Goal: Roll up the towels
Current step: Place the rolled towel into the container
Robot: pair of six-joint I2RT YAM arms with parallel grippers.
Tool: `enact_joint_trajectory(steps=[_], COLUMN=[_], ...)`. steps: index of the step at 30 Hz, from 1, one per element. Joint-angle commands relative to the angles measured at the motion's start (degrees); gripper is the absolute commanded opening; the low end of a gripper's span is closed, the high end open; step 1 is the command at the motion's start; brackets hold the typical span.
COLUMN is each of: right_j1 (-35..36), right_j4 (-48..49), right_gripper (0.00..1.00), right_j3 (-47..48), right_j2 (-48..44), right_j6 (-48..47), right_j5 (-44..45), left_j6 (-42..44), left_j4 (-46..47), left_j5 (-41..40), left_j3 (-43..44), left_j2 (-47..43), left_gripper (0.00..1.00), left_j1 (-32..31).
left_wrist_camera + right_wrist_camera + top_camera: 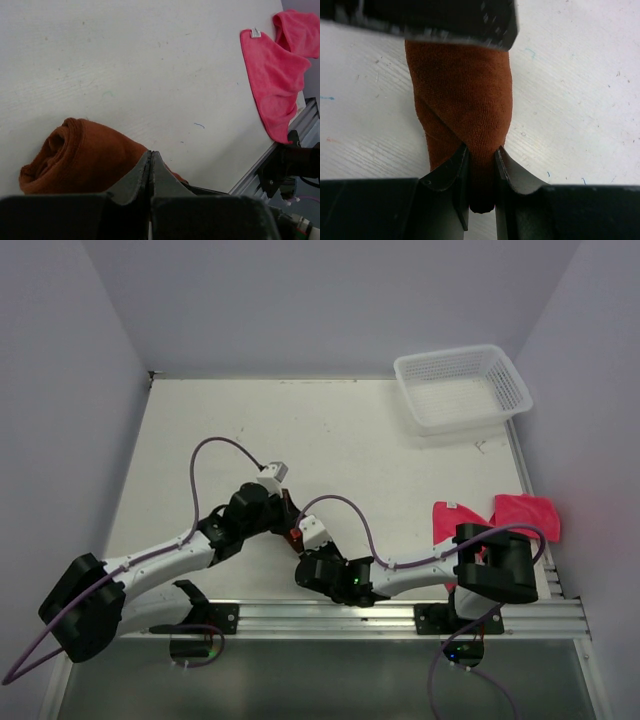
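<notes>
The rust-brown towel (75,155) lies rolled into a thick bundle on the white table, near the front edge between the two arms (293,530). My right gripper (481,150) is shut on one end of the roll (465,90), with cloth filling the gap between its fingers. My left gripper (150,152) is shut with nothing in it. Its tips are moving in the air above the roll, and its dark body crosses the top of the right wrist view (445,20). The pink towel (500,515) lies loosely spread at the table's right edge (275,85).
A white mesh basket (462,388) stands at the back right corner. An aluminium rail (400,615) runs along the near edge of the table. Grey walls close in on the left, back and right.
</notes>
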Motion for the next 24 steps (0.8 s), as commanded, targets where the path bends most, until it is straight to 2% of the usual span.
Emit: enact_joint_trajectory(steps=[1, 4, 6, 7, 9, 10, 16, 17, 20, 24], right_j1=[0.07, -0.01, -0.02, -0.02, -0.1, -0.71, -4.92, -5.72, -9.15, -10.82], right_j4=[-2.63, -3.5, -3.68, -3.68, -3.68, -4.99, -2.73, -2.02, 0.26, 1.68], right_gripper=[0.1, 0.13, 0.19, 0.37, 0.52, 0.63, 0.8, 0.93, 0.99, 0.99], right_j3=[1.62, 2.23, 2.5, 2.59, 2.59, 2.76, 2.33, 2.15, 2.32, 4.6], right_j2=[1.09, 1.09, 0.57, 0.22, -0.83, -1.36, -8.03, -8.65, -8.84, -4.45], right_j6=[0.07, 0.25, 0.34, 0.42, 0.6, 0.69, 1.57, 1.48, -0.35, -2.03], right_j5=[0.99, 0.29, -0.68, -1.03, -2.35, -3.22, -13.41, -15.43, -22.64, -27.04], left_j6=[-1.28, -1.45, -1.28, -1.37, -1.54, -1.54, -1.72, -1.72, -2.16, -2.6], left_j4=[3.89, 4.86, 4.42, 4.16, 3.89, 3.89, 3.63, 3.72, 3.54, 3.54], left_j5=[0.68, -0.46, -1.6, -2.04, -2.83, -2.92, -2.93, -2.75, -2.92, -3.1], left_j3=[-3.31, -6.12, -7.09, -7.53, -7.97, -8.15, -8.23, -8.32, -8.59, -9.11], left_j2=[2.01, 4.29, 5.79, 5.88, 5.62, 5.45, 4.83, 4.83, 5.09, 4.57], left_gripper=[0.0, 0.0, 0.0, 0.0, 0.0, 0.0, 0.0, 0.0, 0.0, 0.0], left_j1=[-0.56, -0.56, -0.65, -0.56, -0.56, -0.56, -0.65, -0.65, -0.56, -0.56])
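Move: The rolled brown towel lies under the left hand: its middle is about 7 cm below that hand's closed fingers, some 3 cm back and 1 cm left. The right hand already pinches its near end, with the middle about 4 cm ahead, 2 cm left and level in height. From the right hand, the pink towel lies about 42 cm right and 1 cm ahead, the white container roughly 43 cm right and 45 cm ahead. The left hand sets its shut fingertips down on the rolled towel's middle part, dropping about 6 cm and coming slightly back and left, then stays there. The right hand stays at the near end, opens from its pinch to fully wide and lets go, then rises about 3 cm while easing forward and left over the roll, tipping down some 15 degrees. ##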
